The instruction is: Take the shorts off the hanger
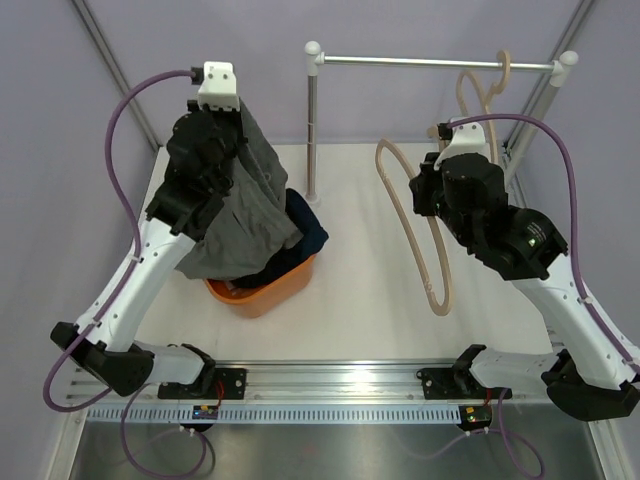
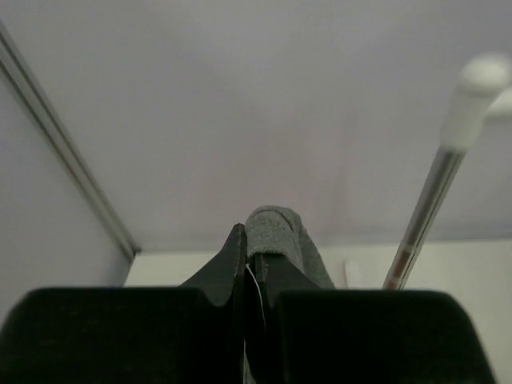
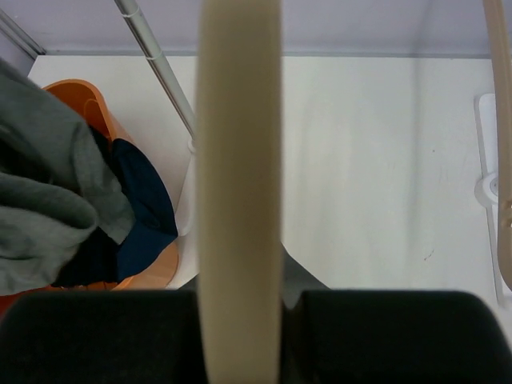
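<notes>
The grey shorts (image 1: pixel 245 205) hang limp from my raised left gripper (image 1: pixel 233 112), their lower end draped over the orange tub (image 1: pixel 268 290). In the left wrist view the left gripper (image 2: pixel 250 240) is shut on a fold of the grey shorts (image 2: pixel 274 228). The navy shorts (image 1: pixel 310 228) lie in the tub behind the grey ones. My right gripper (image 1: pixel 420 192) is shut on a beige hanger (image 1: pixel 412 225), bare and held off the rail above the table. In the right wrist view the hanger (image 3: pixel 240 160) runs straight up through the right gripper (image 3: pixel 240 276), with the grey shorts (image 3: pixel 48 200) and navy shorts (image 3: pixel 140 208) at left.
A metal rail (image 1: pixel 430 62) spans the back on an upright pole (image 1: pixel 312 120). A second beige hanger (image 1: pixel 482 85) hangs from the rail near its right end. The tub stands left of the pole's base. A metal strip runs along the near table edge.
</notes>
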`<control>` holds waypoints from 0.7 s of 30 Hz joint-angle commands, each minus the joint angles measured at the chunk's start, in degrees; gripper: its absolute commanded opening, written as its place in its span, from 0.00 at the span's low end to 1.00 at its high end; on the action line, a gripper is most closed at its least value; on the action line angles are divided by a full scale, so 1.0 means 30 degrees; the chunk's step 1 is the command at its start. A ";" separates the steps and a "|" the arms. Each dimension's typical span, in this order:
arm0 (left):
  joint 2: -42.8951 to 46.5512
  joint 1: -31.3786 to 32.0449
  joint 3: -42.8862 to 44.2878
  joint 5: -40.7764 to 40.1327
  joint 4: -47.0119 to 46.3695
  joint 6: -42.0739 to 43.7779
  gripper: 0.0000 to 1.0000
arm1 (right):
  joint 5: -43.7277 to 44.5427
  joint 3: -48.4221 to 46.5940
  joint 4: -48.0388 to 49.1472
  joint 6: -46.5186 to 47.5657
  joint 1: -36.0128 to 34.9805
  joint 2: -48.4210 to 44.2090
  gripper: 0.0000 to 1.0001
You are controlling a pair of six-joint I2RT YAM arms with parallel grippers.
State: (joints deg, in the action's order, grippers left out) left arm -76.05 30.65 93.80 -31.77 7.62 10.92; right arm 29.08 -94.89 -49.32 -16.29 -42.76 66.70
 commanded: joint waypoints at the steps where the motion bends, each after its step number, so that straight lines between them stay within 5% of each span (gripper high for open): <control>1: 0.1588 -0.1397 -0.3155 0.0100 0.0732 -0.6702 0.00 | -0.0143 0.0165 0.0883 0.0040 -0.0218 -0.0172 0.00; 7: 0.1942 -0.1838 -0.8320 -0.0983 0.3374 -1.5026 0.00 | 0.0004 0.0283 0.0972 0.0128 -0.0218 -0.0435 0.00; 13: 0.1943 -0.3507 -1.3449 0.1739 0.3234 -2.0481 0.02 | -0.0229 0.0720 0.1263 0.1064 -0.0218 -0.1282 0.00; 14: 0.1942 -0.3683 -1.3860 0.2119 0.2971 -2.0746 0.07 | -0.0347 0.0896 0.1525 0.1269 -0.0218 -0.1488 0.00; 15: 0.1971 -0.4004 -1.4502 0.2819 0.2708 -2.0807 0.28 | -0.0377 0.1014 0.1673 0.1503 -0.0218 -0.1664 0.00; 17: 0.2263 -0.4212 -1.4742 0.3555 0.2238 -2.0343 0.46 | -0.0348 0.1075 0.1762 0.1651 -0.0218 -0.1812 0.00; 19: 0.2875 -0.4241 -1.4364 0.3910 0.2468 -1.9930 0.83 | -0.0464 0.0958 0.1675 0.2003 -0.0218 -0.1579 0.00; 21: 0.3404 -0.4213 -1.3750 0.3881 0.2908 -1.9170 0.99 | -0.0698 0.0986 0.1791 0.2383 -0.0218 -0.1432 0.00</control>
State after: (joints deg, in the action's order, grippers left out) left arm -70.43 18.11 49.43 -22.39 19.46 -46.17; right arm 28.77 -91.61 -47.48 -12.10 -42.76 61.98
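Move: The left hand, with the grey shorts already pinched and hanging from its shut fingers, is high above the orange bin, whose middle lies about 40 cm below, some 7 cm back and 5 cm to the left. The navy shorts bulge from the bin's right side, roughly 38 cm below, 7 cm back and 4 cm to the right. The rack's left post stands about 5 cm ahead and 12 cm right of the hand. From the right hand, the bin is about 30 cm left, 5 cm ahead and 32 cm lower. Still pinching the grey shorts, the left hand plunges about 35 cm into the orange bin, drifting some 4 cm back and 4 cm left, while the wrist tips down about 40 degrees and rolls its left side down nearly as much. As the drop slows to a stop, the fingers open almost fully and let go of the shorts. ##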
